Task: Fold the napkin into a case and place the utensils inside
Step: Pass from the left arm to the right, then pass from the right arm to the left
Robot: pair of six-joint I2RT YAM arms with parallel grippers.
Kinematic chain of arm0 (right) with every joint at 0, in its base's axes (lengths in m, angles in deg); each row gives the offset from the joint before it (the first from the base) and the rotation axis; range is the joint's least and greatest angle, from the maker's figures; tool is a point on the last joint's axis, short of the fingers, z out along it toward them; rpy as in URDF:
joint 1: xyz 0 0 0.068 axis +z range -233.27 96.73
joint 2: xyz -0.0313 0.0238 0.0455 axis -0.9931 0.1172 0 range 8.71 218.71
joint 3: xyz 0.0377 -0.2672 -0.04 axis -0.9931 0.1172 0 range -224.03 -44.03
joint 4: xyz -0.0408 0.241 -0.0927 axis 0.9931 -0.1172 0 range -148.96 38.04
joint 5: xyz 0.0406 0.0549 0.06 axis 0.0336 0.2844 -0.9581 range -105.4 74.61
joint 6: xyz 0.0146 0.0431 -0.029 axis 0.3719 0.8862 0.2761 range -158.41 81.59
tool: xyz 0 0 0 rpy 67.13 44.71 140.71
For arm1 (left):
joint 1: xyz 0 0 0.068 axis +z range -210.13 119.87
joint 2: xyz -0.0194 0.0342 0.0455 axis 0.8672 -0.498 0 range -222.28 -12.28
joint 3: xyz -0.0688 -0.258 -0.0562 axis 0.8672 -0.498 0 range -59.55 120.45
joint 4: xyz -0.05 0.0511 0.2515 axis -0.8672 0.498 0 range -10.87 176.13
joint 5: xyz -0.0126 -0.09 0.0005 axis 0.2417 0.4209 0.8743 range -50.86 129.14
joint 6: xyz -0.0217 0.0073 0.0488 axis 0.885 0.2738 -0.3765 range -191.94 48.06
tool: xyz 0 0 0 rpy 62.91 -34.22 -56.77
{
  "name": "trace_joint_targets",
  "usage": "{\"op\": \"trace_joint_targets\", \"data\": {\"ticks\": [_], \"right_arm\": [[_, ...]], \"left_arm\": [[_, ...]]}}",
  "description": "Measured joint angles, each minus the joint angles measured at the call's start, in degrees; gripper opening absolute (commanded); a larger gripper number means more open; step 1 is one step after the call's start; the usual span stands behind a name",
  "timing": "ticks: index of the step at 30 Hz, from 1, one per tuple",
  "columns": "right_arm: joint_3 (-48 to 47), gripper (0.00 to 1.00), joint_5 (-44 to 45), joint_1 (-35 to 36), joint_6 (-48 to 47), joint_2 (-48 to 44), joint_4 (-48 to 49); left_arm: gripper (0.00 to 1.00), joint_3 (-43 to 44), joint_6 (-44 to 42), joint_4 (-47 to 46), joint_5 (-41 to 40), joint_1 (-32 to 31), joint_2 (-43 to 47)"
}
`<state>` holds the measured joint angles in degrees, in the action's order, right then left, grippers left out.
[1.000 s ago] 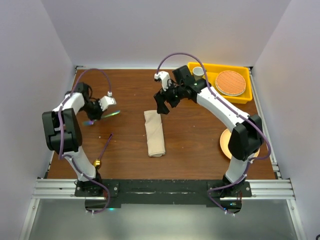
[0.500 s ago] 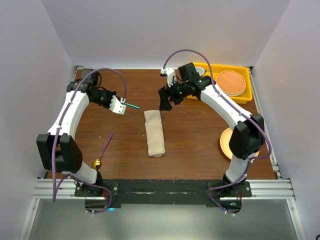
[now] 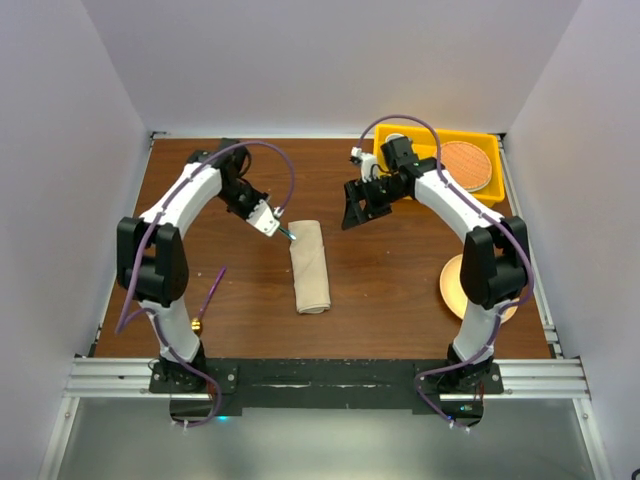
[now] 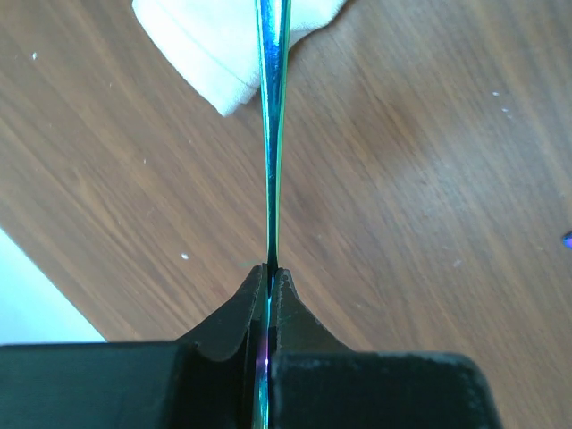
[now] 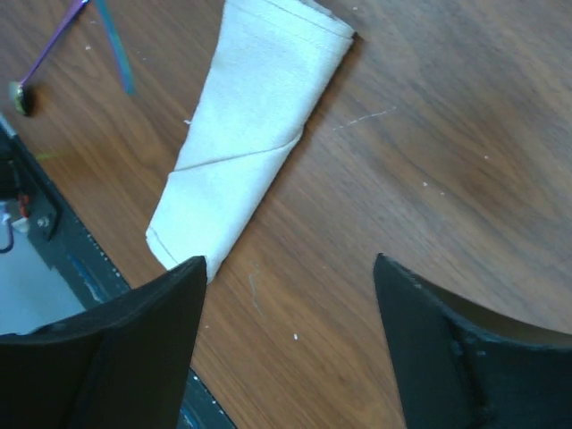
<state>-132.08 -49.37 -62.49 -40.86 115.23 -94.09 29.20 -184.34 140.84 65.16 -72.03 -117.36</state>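
The napkin (image 3: 310, 265) lies folded as a narrow beige case in the middle of the table, lengthwise toward me. My left gripper (image 3: 268, 222) is shut on the fork (image 3: 288, 235), whose tip reaches the case's far left corner. In the left wrist view the fork (image 4: 271, 134) shows edge-on as a thin teal line running from the gripper (image 4: 270, 268) up over the cloth's corner (image 4: 223, 54). The spoon (image 3: 210, 295) lies on the wood to the left, gold bowl nearest the rail. My right gripper (image 3: 355, 205) hangs open and empty to the right of the case's far end; its wrist view shows the case (image 5: 250, 134) and spoon (image 5: 49, 49).
A yellow tray (image 3: 440, 133) at the back right holds a round orange woven mat (image 3: 462, 165) and a white cup (image 3: 397, 143). A peach plate (image 3: 452, 285) sits at the right, partly under the right arm. A metal rail (image 3: 320, 378) runs along the near edge.
My left arm swung from the far left to the napkin's far corner, carrying the fork. My right gripper drew back to the right, away from the napkin, and its jaws narrowed slightly.
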Motion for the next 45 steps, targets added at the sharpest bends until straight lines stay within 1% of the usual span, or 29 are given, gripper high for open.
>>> {"op": "trace_joint_targets", "data": {"ticks": [3, 5, 9, 11, 15, 19, 21, 25, 26, 27, 28, 29, 32, 33, 35, 36, 38, 39, 40, 41, 42, 45], "right_arm": [[0.1, 0.61, -3.6, 0.0, 1.4, 0.2, 0.5], [0.1, 0.6, -6.4, 0.3, 3.3, 0.4, 1.9], [0.1, 0.6, -12.2, 1.2, 10.2, 2.1, 8.0], [-0.3, 0.63, -14.0, 2.0, 13.2, 3.9, 10.8], [-2.3, 0.64, -15.1, 4.0, 16.6, 8.5, 13.9], [-3.3, 0.63, -15.1, 6.9, 18.1, 11.1, 15.6], [-4.1, 0.59, -15.1, 8.0, 18.5, 12.0, 16.2], [-4.6, 0.54, -15.3, 9.4, 19.7, 13.1, 17.8], [-4.6, 0.39, -15.4, 9.6, 20.0, 13.2, 18.1], [-4.6, 0.29, -15.6, 9.7, 20.5, 13.2, 18.6], [-4.6, 0.16, -15.9, 9.9, 20.9, 13.2, 19.3], [-4.6, 0.0, -16.4, 10.0, 21.4, 13.2, 19.9], [-4.6, 0.0, -16.9, 10.2, 23.0, 13.3, 20.8], [-4.6, 0.0, -17.4, 10.2, 23.6, 13.4, 21.0], [-4.4, 0.0, -18.2, 10.1, 24.7, 13.3, 22.1], [-4.1, 0.0, -18.4, 10.1, 25.5, 13.3, 23.3], [-2.9, 0.0, -19.1, 9.8, 27.7, 12.8, 26.4], [-1.6, 0.0, -19.4, 9.6, 29.2, 12.2, 28.4], [-0.2, 0.0, -19.5, 9.4, 30.7, 11.3, 30.6], [1.2, 0.0, -19.5, 9.1, 32.4, 10.3, 32.3], [2.3, 0.0, -19.5, 8.9, 34.0, 9.3, 34.2], [4.5, 0.0, -19.5, 8.4, 37.7, 6.6, 39.9]], "left_arm": [[0.0, 2.2, -0.3, 0.1, -1.4, -2.1, -2.1], [0.0, 3.6, -0.7, 0.2, -2.0, -3.9, -2.8], [0.0, 6.6, -0.8, 0.7, -2.1, -7.1, -3.1], [0.0, 7.3, -0.8, 0.7, -2.0, -8.4, -3.1], [0.0, 7.1, -0.8, 0.5, -1.7, -9.9, -3.1], [0.0, 6.0, -0.8, 0.4, -1.2, -10.8, -3.0], [0.0, 5.7, -0.8, 0.4, -1.1, -11.0, -3.0], [0.0, 5.2, -0.8, 0.5, -0.9, -11.7, -2.5], [0.0, 5.0, -0.8, 0.5, -0.9, -11.9, -2.3], [0.0, 5.0, -0.8, 0.5, -0.9, -12.0, -2.0], [0.0, 4.8, -0.8, 0.4, -0.9, -12.2, -1.7], [0.0, 4.6, -0.8, 0.3, -0.9, -12.3, -1.4], [0.2, 3.7, -0.9, 0.0, -0.9, -12.5, -0.1], [0.3, 3.2, -0.9, -0.3, -0.9, -12.5, 0.4], [0.38, 1.7, -1.2, -2.4, -0.7, -12.5, 1.8], [0.48, 1.2, -1.2, -3.6, -0.3, -12.5, 2.8], [0.62, 1.1, -1.1, -5.2, 0.6, -12.0, 4.5], [0.72, 1.1, -1.3, -6.7, 2.0, -11.3, 5.9], [0.78, 1.1, -1.3, -8.2, 3.7, -10.4, 7.4], [0.82, 1.1, 0.1, -9.9, 5.0, -9.1, 9.1], [0.88, 1.0, 3.3, -11.8, 6.4, -7.5, 11.2], [0.92, -0.8, 19.5, -19.8, 9.2, -2.1, 18.0]]}}
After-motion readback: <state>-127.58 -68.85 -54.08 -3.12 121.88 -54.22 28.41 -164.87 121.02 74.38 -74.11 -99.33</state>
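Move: The left hand still grips the fork near its head, handle slanting right and back; the fork's middle lies about 5 cm right and 3 cm back of it, and some 23 cm to the left of the empty right hand, level with it. The folded napkin's middle is roughly 16 cm right, 18 cm back and 10 cm below the left hand, or 11 cm left and 15 cm back of the right one. The spoon lies about 27 cm back and 10 cm left of the left hand, 11 cm below. The left hand carries the fork about 8.5 cm right towards the right hand, easing slightly back late on, while the right hand, open, reaches some 13.5 cm left to meet it, its fingers rolling up about 20 degrees towards level, and pinches the fork near mid-length over the napkin's far end. Only then do the left fingers open wide and lift off the fork's head end, rising about 13 cm and tilting, then swinging back left, as the right hand keeps its pinch, rises some 3.5 cm and rolls a little further. ##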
